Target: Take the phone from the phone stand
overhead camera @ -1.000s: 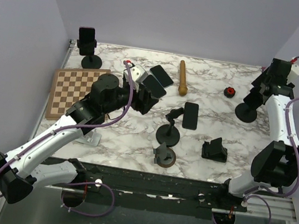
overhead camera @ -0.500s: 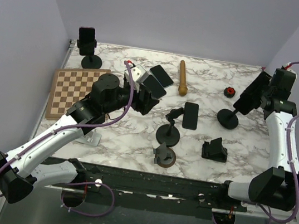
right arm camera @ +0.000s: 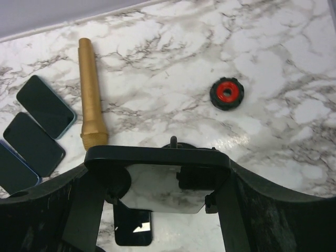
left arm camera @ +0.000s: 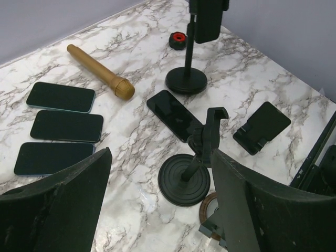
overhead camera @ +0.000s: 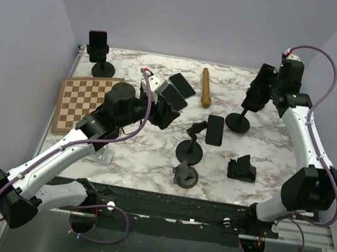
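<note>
A black phone (overhead camera: 260, 88) sits upright in a black phone stand (overhead camera: 239, 122) at the back right of the marble table. My right gripper (overhead camera: 264, 89) is shut on this phone. In the right wrist view the phone's top edge (right arm camera: 157, 156) spans the gap between my fingers, with a loose flat phone below. The left wrist view shows the same phone (left arm camera: 208, 18) and its stand (left arm camera: 186, 80). My left gripper (overhead camera: 170, 108) is open and empty, hovering near an empty black stand (left arm camera: 185, 178).
A second phone on a stand (overhead camera: 97, 42) is at the back left. Three loose phones (left arm camera: 60, 127) and a fourth (overhead camera: 215, 130) lie flat. Also here are a gold microphone (overhead camera: 206, 87), a red knob (right arm camera: 227, 94), a chessboard (overhead camera: 83, 102), a black wedge holder (overhead camera: 241, 168) and a brown disc (overhead camera: 184, 176).
My right arm has moved the stand with its phone from the table's right edge leftward and toward the back centre. My left arm has stayed put.
</note>
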{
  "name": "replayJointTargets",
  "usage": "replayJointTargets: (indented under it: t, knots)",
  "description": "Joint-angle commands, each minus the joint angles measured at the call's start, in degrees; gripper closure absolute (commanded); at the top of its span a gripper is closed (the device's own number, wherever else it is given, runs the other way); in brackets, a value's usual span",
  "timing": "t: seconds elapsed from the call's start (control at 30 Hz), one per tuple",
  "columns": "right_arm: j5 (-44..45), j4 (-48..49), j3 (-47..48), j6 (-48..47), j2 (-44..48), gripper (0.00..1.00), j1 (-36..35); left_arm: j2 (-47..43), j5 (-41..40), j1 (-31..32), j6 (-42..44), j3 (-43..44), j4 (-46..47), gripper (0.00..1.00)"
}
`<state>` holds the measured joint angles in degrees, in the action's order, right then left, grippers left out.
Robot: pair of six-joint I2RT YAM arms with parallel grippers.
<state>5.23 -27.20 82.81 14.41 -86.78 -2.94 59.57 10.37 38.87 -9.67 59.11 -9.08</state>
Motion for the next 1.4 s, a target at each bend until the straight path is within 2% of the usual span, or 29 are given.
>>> replayJointTargets:
  t: [0.0, 0.17, 0.33, 0.43, 0.6, 0.7, 0.8, 1.0, 1.1, 1.2, 1.3, 1.37]
  knots:
    - [1.8, 8.4, 7.4, -2.5, -4.5, 0.99, -2.3, -0.8, 2.6, 0.3, -0.6, -1.1, 3.1, 0.16]
    - [2.6, 9.6, 13.3, -5.7, -10.5, 0.99, -4.5, 0.1, 7.4, -1.4, -5.9, 0.4, 8.8, 0.15]
    - [0.3, 11.5, 16.8, -7.2, -15.3, 0.99, -5.3, 7.8, 9.9, -4.7, -11.1, 8.3, 8.8, 0.16]
    - [-0.2, 11.7, 19.3, -8.3, -18.4, 0.99, -6.3, 14.0, 14.2, -7.1, -14.9, 12.3, 13.1, 0.21]
    - [-3.2, 13.6, 20.7, -7.6, -21.7, 0.99, -6.8, 25.5, 17.9, -8.1, -10.7, 21.7, 13.0, 0.23]
    - [-7.9, 14.1, 21.9, -7.6, -23.6, 0.99, -7.2, 33.8, 21.4, -9.4, -9.7, 30.0, 10.6, 0.30]
    - [-8.9, 11.1, 24.6, -7.4, -25.7, 0.99, -7.7, 42.0, 26.8, -10.7, -10.3, 37.4, 10.1, 0.34]
    - [-10.5, 9.1, 24.0, -4.7, -26.7, 0.99, -8.0, 56.5, 33.2, -10.7, -10.8, 51.7, 9.2, 0.34]
    - [-11.3, 8.0, 24.3, -3.3, -26.8, 0.99, -8.0, 61.6, 35.4, -10.7, -13.7, 54.9, 11.0, 0.35]
    - [-10.8, 5.2, 26.6, -1.8, -27.6, 0.99, -8.0, 65.2, 37.8, -10.7, -16.5, 56.2, 15.2, 0.47]
    - [-12.8, 3.3, 28.3, -1.6, -28.0, 0.99, -7.9, 68.6, 39.7, -10.6, -17.9, 57.9, 18.4, 0.46]
    - [-14.6, 2.7, 29.0, -1.4, -28.0, 0.99, -8.0, 70.7, 39.6, -10.6, -17.6, 60.0, 18.7, 0.41]
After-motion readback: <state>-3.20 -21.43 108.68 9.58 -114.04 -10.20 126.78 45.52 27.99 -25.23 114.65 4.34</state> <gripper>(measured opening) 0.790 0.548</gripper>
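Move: The right hand still grips the phone on its stand; the clear spot it is being taken to, just right of the wooden bat, is about 15 cm ahead, 10 cm left and 18 cm below. From this hand the bat lies some 18 cm ahead and 18 cm left, the red-black ring 14 cm ahead and 8 cm right. From the empty left hand, the held stand's head is roughly 17 cm ahead, 30 cm right and 6 cm lower; the empty stand is 5 cm ahead, 11 cm right and 17 cm below. Keeping its grip on the phone, the right hand carries the stand forward and left, about 12 and 10 cm, towards the bat, turning it some 15 degrees counter-clockwise and easing almost to a halt over the last third. The left hand comes to meet it, reaching about 20 cm forward and 15 cm right, rising 6 cm at first and then sinking to end 5 cm lower than it began, while it swings clockwise, tips down and partly closes its still-empty fingers as it nears the stand without yet gripping it. ##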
